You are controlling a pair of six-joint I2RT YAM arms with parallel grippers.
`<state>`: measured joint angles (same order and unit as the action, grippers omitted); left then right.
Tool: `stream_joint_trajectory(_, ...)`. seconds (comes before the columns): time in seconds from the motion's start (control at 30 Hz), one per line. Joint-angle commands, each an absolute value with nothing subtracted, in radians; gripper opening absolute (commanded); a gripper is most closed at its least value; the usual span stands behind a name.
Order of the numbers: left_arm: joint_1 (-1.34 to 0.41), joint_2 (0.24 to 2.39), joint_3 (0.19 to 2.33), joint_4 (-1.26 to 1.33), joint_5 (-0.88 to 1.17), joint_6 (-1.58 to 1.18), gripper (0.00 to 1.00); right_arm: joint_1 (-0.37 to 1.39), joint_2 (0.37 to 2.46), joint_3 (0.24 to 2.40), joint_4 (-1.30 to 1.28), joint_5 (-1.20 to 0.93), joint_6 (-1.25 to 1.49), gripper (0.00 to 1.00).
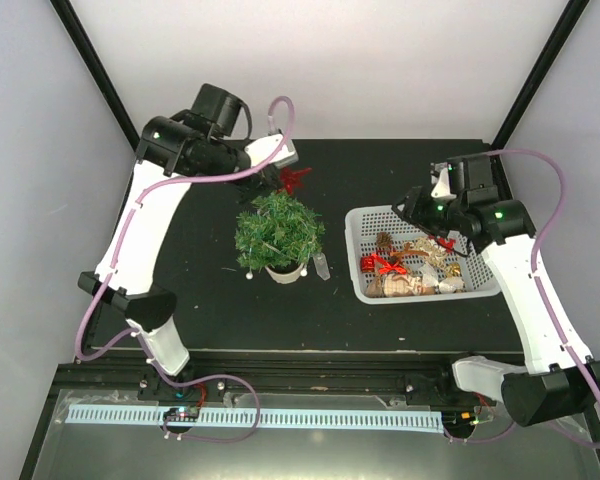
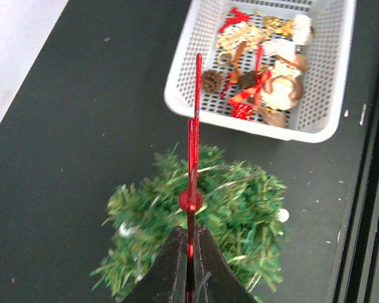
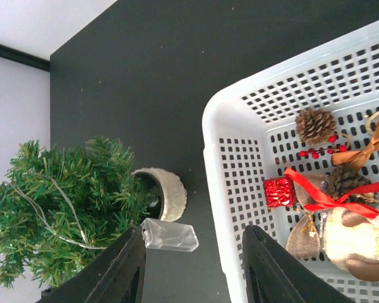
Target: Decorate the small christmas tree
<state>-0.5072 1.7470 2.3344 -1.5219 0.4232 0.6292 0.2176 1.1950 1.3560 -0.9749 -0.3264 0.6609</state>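
Observation:
The small christmas tree (image 1: 278, 230), bushy green with a whitish round base (image 3: 170, 189), stands mid-table. My left gripper (image 1: 286, 170) hovers just behind its top, shut on a flat red glittery ornament (image 2: 194, 145) seen edge-on, which sticks out over the tree (image 2: 240, 208). My right gripper (image 1: 417, 208) hangs above the far left corner of the white basket (image 1: 353, 250). In the right wrist view its fingers (image 3: 127, 268) stand open with nothing between them, straddling the basket's wall (image 3: 218, 132).
The basket holds several ornaments: a pine cone (image 3: 314, 124), a small red gift box (image 3: 279, 191), red ribbons and burlap pieces. A small clear plastic case (image 3: 170, 235) lies on the black table beside the tree's base, between tree and basket.

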Motion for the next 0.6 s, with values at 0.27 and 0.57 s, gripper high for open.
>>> stream_joint_trajectory(0.27,-0.295,1.656,2.307,-1.554,0.578,0.532,0.02,0.256,1.22,1.39,-0.949,-0.352,0.641,0.44)
stream_joint_trajectory(0.57,-0.293,1.628,2.254,-1.555,0.599,0.533,0.02,0.256,1.222,1.341,-0.92,-0.372,0.641,0.44)
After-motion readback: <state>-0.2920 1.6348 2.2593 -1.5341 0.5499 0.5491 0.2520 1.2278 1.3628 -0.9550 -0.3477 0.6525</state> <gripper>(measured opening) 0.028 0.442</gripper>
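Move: Nearly straight beneath the left hand, which holds the red star, is the christmas tree: its middle lies roughly 22 cm below, 2 cm back and 2 cm to the right. The clear ornament on its right side is some 10 cm right of the hand, 2 cm back and 28 cm down; the basket's middle is about 34 cm right, 1 cm ahead and 33 cm lower. From the right hand the tree is around 25 cm left, 2 cm back and 15 cm down. Carrying the red star in shut fingers, the left hand swings about 6 cm to its left, off to the left side of the tree. On the way it reaches a couple of centimetres forward and draws back again, climbs some 2 cm late on, and turns roughly 10 degrees counter-clockwise. ##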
